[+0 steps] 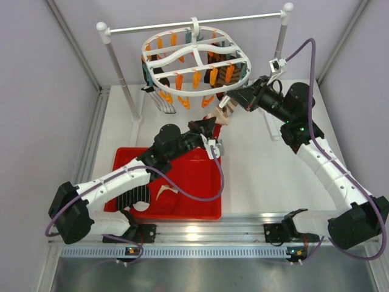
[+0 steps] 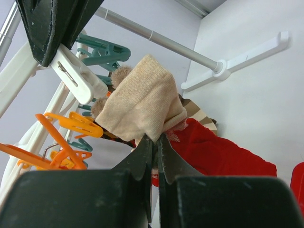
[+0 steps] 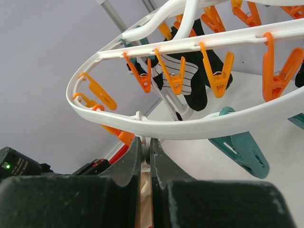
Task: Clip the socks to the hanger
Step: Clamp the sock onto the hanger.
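The white hanger (image 1: 194, 61) hangs from the rod, orange and teal clips dangling from it (image 3: 190, 128). A black striped sock (image 1: 163, 98) (image 3: 185, 76) is clipped at its left side. My left gripper (image 2: 156, 137) (image 1: 211, 126) is shut on a beige-pink sock (image 2: 142, 99), raised just under the hanger's near rim. The rest of the same sock is red; a brown striped sock (image 2: 199, 111) hangs from the hanger behind it. My right gripper (image 3: 146, 140) (image 1: 226, 102) is shut on a white clip (image 2: 78, 78) that hangs from the rim, right above the beige-pink sock.
A red tray (image 1: 200, 207) sits at the front left under the left arm, with a black striped sock (image 1: 135, 198) and a white sock (image 1: 164, 193) in it. The white rod (image 1: 194, 21) rests on two posts at the back.
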Controlling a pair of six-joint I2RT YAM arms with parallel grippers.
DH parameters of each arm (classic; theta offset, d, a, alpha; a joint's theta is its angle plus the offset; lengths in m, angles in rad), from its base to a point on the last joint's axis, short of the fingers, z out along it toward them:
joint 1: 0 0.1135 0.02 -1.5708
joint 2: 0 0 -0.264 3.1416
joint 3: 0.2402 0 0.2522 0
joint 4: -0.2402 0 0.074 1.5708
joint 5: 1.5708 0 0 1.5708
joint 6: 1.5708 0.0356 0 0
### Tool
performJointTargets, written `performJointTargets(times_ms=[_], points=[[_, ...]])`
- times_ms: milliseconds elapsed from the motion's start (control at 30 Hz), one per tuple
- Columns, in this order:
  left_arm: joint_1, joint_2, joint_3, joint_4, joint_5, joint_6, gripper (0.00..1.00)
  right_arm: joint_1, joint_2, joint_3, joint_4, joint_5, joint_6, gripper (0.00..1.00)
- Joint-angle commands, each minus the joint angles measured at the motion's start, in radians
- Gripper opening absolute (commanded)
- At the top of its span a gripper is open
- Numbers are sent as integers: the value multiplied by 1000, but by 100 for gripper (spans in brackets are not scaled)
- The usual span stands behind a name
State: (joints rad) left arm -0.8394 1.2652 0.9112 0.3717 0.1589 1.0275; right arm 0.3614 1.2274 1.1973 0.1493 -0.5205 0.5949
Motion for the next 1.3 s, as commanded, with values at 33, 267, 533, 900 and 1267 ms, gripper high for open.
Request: performJointTargets(times_ms=[33, 267, 533, 900, 1267], points=[[8, 16, 60, 105, -1, 5, 0, -12, -8, -7, 53, -33, -3, 0], [17, 42, 94, 121, -2, -1, 0, -12, -9, -11, 49, -29, -18, 0], [40, 46, 101, 119, 13, 3, 0, -12, -6, -11, 53, -30, -18, 0], [40, 56, 112, 154, 31, 16, 0, -12, -3, -15, 42, -16, -46, 0], [40, 85, 143, 156, 30, 8, 0, -12, 3, -8, 56, -70, -18, 27]])
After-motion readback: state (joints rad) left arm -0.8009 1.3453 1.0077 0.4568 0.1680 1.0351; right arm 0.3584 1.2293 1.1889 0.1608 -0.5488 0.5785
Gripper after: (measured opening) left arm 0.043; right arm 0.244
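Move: The white clip, still squeezed in the right fingers just below the right hand point, hangs about 6 cm above the left hand, some 3 cm ahead and 3 cm to its right. An orange clip hangs about 5 cm left of the white clip, level with it; a teal clip is some 7 cm farther out than it and 5 cm to its right. The sock's beige cuff, in the left fingers, lies roughly 6 cm below the right hand, 2 cm back and 2 cm left. The sock's beige cuff is carried up and forward into the mouth of the white clip by the left hand, which keeps its pinch: about 3.5 cm up and 2.5 cm forward, in two short pushes with a brief pause in the rise between. The right hand stays in place squeezing the clip, then at the very end parts its fingers to about a quarter open, easing off the clip. ##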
